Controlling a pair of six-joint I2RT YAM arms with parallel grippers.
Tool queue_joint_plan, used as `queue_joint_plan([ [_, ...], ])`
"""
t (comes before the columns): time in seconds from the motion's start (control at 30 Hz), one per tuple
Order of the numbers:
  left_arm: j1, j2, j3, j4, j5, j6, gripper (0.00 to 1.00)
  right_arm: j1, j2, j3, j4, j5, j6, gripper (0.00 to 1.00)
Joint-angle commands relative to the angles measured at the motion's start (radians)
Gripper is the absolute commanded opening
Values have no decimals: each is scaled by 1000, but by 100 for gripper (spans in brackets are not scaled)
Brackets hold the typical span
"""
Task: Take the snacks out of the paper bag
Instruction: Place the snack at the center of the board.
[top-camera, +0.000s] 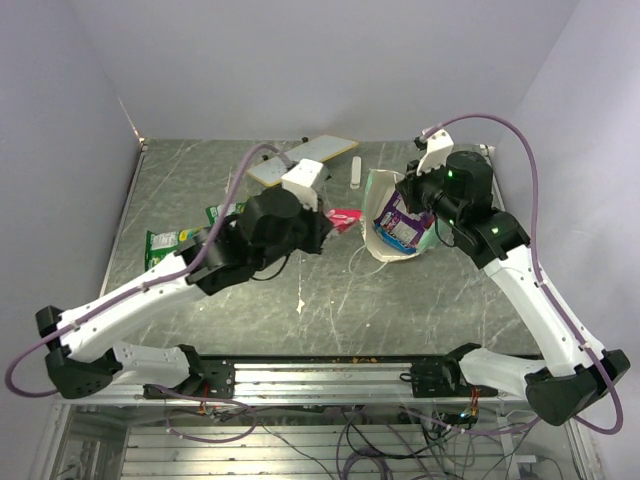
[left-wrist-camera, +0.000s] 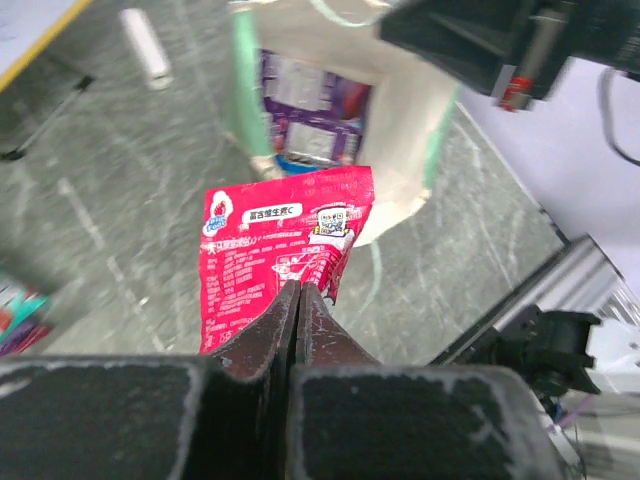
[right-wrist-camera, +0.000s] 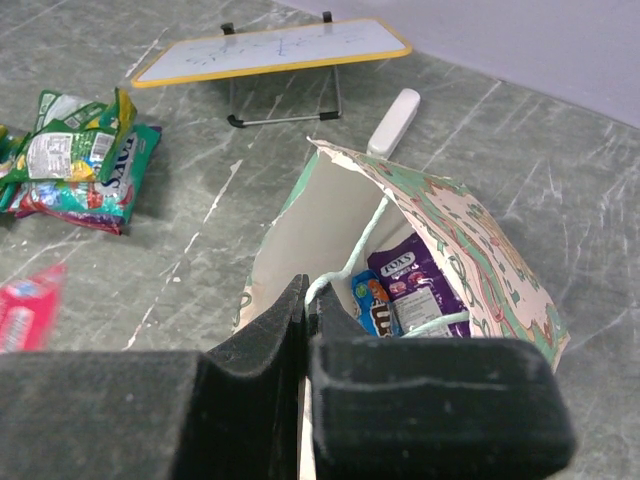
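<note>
The mint-green paper bag (top-camera: 424, 237) lies tipped on the table, mouth toward the left arm. My right gripper (right-wrist-camera: 306, 292) is shut on its near rim and white cord handle, holding the mouth wide. Inside lie a purple packet (right-wrist-camera: 415, 272) and a blue packet (right-wrist-camera: 374, 305). My left gripper (left-wrist-camera: 299, 286) is shut on the lower edge of a red packet (left-wrist-camera: 270, 240), which hangs just outside the bag's mouth (left-wrist-camera: 400, 160). In the top view the red packet (top-camera: 345, 217) shows between the left gripper (top-camera: 328, 226) and the bag. Green packets (right-wrist-camera: 80, 160) lie in a pile at the left.
A flat white board on black legs (top-camera: 303, 160) stands at the back, with a small white oblong object (top-camera: 354, 170) beside it. More green packets (top-camera: 165, 245) sit near the left arm. The table's metal front rail (top-camera: 320, 375) runs along the near edge.
</note>
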Motion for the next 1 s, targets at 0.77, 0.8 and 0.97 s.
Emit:
queue_joint_plan([
  [0.77,219,59,-604,80,-500,-276,7,-7,-71,30,-33,-26,33,0],
  [0.8,220,78,-607,86,-491,-281,7,-7,-72,32,-37,-23,34,0],
  [0.97,219,106,-648,124,-441,-313,7,-7,-83,43,-57,5,30,0],
])
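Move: The red snack packet is already in the left hand, out of the bag; the snack pile it is taken to lies about 12 cm ahead, 22 cm to the left and 32 cm below. The flat green packet lies some 14 cm to the left of that pile and 5 cm nearer; the paper bag stands about 10 cm ahead of the left hand, 16 cm to its right and 25 cm below. From the right hand, the pile lies about 34 cm left, nearly level fore and aft, 30 cm below. The red snack packet, kept pinched in the left fingers, is carried away from the bag towards the near right side of the snack pile: first swinging left about 18 cm while sinking faster and faster, then mostly straight down with a little forward, some 26 cm lower in all. The wrist turns about 40 degrees counter-clockwise and tips further down. The right hand keeps hold of the bag's handle, easing back and up about 2 cm. ##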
